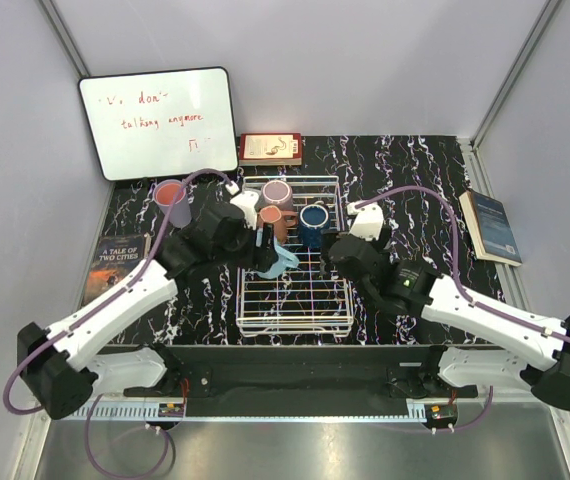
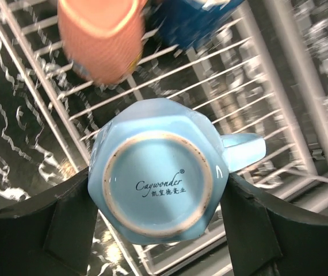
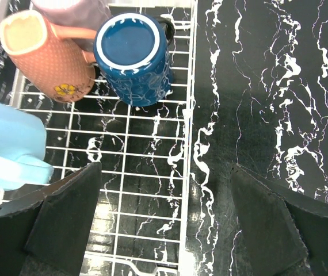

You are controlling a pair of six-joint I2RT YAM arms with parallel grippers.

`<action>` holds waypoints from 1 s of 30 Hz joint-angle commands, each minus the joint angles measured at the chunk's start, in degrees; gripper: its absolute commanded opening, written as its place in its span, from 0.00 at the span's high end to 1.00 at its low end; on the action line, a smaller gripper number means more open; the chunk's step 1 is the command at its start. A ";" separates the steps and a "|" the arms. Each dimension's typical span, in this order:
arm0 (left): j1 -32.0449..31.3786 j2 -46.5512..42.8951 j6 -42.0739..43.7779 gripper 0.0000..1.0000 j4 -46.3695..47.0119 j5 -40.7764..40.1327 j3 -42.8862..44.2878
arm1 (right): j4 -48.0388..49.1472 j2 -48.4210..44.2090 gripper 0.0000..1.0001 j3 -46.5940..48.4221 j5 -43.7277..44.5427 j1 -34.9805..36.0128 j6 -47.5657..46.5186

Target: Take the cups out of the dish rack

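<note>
The white wire dish rack (image 1: 295, 318) sits mid-table. My left gripper (image 1: 268, 254) is shut on the light blue cup (image 1: 285, 260) over the rack's left side. In the left wrist view the cup's base (image 2: 155, 178) faces the camera, gripped between both fingers (image 2: 66, 230), with its handle to the right. At the rack's far end stand a mauve cup (image 1: 277, 191), a terracotta orange cup (image 1: 271, 215) and a dark blue cup (image 1: 313, 216). My right gripper (image 3: 164, 213) hangs open and empty over the rack's right rim (image 3: 191, 115). A pink-topped cup (image 1: 171, 195) stands on the table, left of the rack.
A whiteboard (image 1: 157, 122) leans at the back left, with a red book (image 1: 270, 148) beside it. Another book (image 1: 117, 265) lies left of the left arm, and a blue one (image 1: 492, 226) lies at the right edge. The tabletop is black marble (image 3: 279, 86).
</note>
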 commanded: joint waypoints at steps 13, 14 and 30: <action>0.08 -14.02 -14.71 1.00 32.63 19.94 -11.09 | 15.81 -19.08 0.02 -8.19 -5.94 0.35 5.39; 0.16 -14.81 -15.95 1.00 37.43 20.47 -12.24 | 16.97 -21.27 0.03 -9.67 -7.00 0.35 5.56; 1.39 -14.12 -34.15 1.00 74.47 25.13 -26.66 | 30.68 -36.58 0.21 -21.73 -19.57 0.35 13.56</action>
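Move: The left hand already holds the light-blue cup above the rack; the open right gripper it is taken to is about 17 cm to its right, level ahead, some 3 cm higher. From the right hand the cup is about 16 cm left and 5 cm lower. The orange mug stands about 11 cm ahead of the left hand, straight on, the dark-blue mug 11 cm ahead and 9 cm right, both roughly 10 cm lower. Both hands rise some 8 cm and back, swinging inward, left carrying its cup towards the narrowing right gripper. ##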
